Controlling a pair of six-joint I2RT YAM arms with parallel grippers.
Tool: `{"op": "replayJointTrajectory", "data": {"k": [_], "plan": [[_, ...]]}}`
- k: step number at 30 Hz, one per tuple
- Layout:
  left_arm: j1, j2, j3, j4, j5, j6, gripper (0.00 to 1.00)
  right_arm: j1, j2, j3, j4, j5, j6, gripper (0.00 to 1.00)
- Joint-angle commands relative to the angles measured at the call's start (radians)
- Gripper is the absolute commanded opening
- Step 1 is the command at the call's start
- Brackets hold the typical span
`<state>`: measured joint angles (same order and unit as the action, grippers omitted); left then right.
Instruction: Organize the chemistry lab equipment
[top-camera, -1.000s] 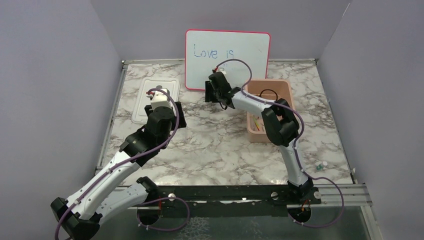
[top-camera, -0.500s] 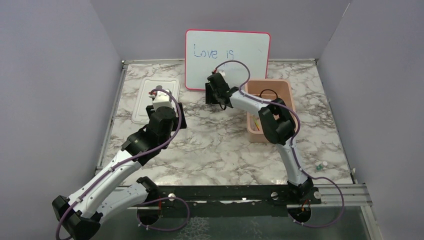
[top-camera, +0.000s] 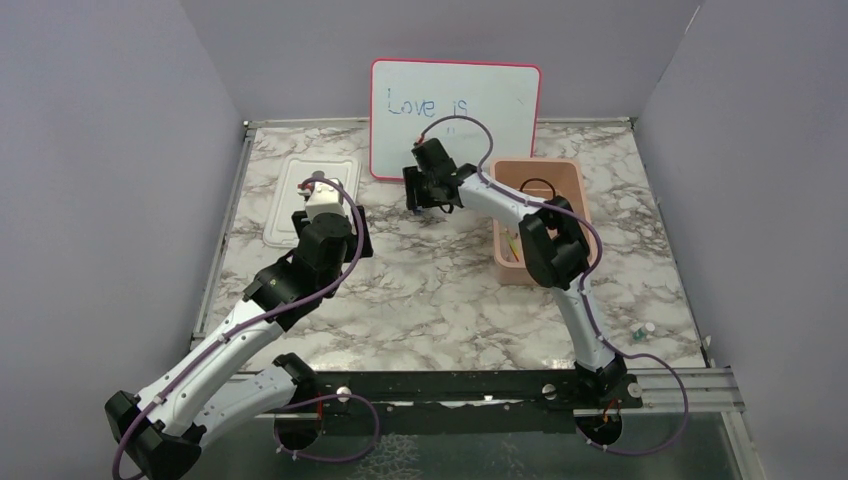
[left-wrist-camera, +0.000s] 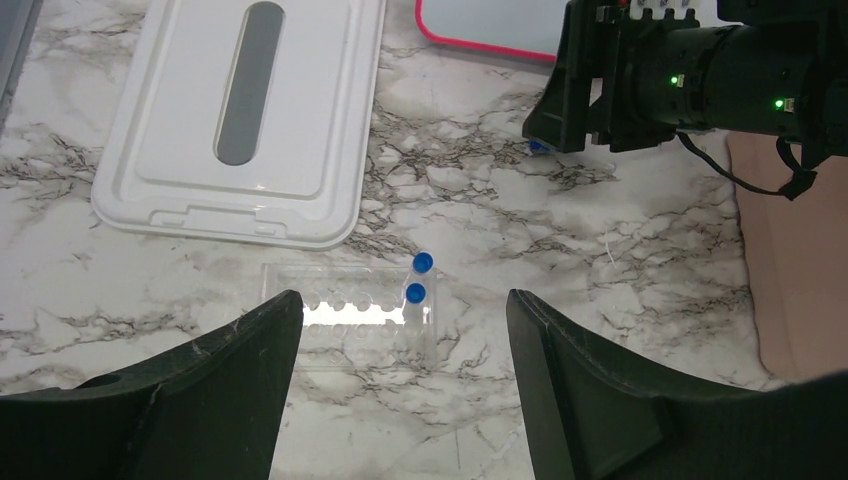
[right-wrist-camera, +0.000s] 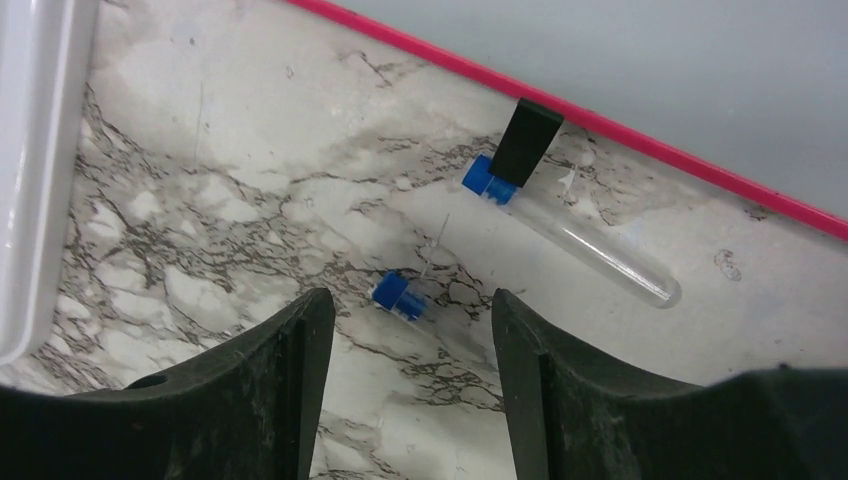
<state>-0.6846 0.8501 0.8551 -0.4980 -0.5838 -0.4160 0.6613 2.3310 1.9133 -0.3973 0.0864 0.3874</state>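
Note:
A clear tube rack stands on the marble with two blue-capped tubes in its right end. My left gripper hovers open above it, nothing between its fingers. Below the whiteboard's pink edge, a blue-capped tube lies by the black foot. A second blue-capped tube lies just ahead of the open, empty right gripper. In the top view the right gripper points down in front of the whiteboard. The pink tub holds a black wire ring and a red-yellow stick.
A white lid lies at the back left, partly under my left gripper. The pink-framed whiteboard stands at the back. Small items lie near the right front edge. The right arm crosses the left wrist view's upper right.
The right arm's wrist has shifted slightly left in front of the whiteboard. The left arm has hardly moved.

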Motion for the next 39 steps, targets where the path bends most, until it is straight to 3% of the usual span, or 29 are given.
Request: {"op": "replayJointTrajectory", "data": {"k": [1,9,15,21,26,28,30,39], "plan": [[0.007,-0.014,-0.011,0.015,0.016,0.015,0.77,0.005,0.007,0.026,-0.086,-0.033,-0.108,0.65],[0.009,-0.028,-0.016,0.019,0.018,0.019,0.77,0.009,-0.031,-0.057,-0.118,-0.075,-0.423,0.64],[0.013,-0.021,-0.016,0.022,0.022,0.018,0.78,0.009,-0.042,-0.112,-0.117,-0.119,-0.522,0.57],[0.017,-0.013,-0.014,0.024,0.028,0.013,0.78,0.008,-0.022,-0.099,-0.136,-0.132,-0.586,0.36],[0.020,-0.005,-0.014,0.025,0.045,0.002,0.77,0.008,-0.015,-0.087,-0.152,-0.137,-0.618,0.02],[0.023,-0.001,-0.016,0.029,0.060,-0.006,0.78,0.008,-0.028,-0.054,-0.190,-0.146,-0.583,0.01],[0.026,0.006,-0.019,0.033,0.075,-0.013,0.78,0.012,-0.090,-0.112,-0.127,-0.184,-0.552,0.01],[0.032,0.018,0.003,0.048,0.222,-0.119,0.78,0.024,-0.606,-0.669,0.504,-0.370,-0.476,0.01]]}}
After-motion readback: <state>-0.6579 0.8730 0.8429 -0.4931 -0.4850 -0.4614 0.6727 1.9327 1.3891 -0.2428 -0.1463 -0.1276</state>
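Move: The near blue-capped test tube lies about 3 cm back from the right hand, 3 cm to its right and 4 cm below it. A second capped tube lies some 5 cm beyond that tube, roughly 2 cm ahead of this hand and 3 cm to its right, beside the whiteboard's black foot, 4 cm ahead and 1 cm right. From the left hand, the near tube is about 17 cm ahead, 13 cm right and 20 cm lower. The right fingers close on the near test tube's body, pinching it with the cap poking out past the fingertips. To get there the open hand eases back, down and right, about 2.5 cm each way, turning some 30 degrees counter-clockwise with its left side dipping. Once shut, it draws back about 6 cm from the whiteboard and climbs some 5 cm with the tube. ##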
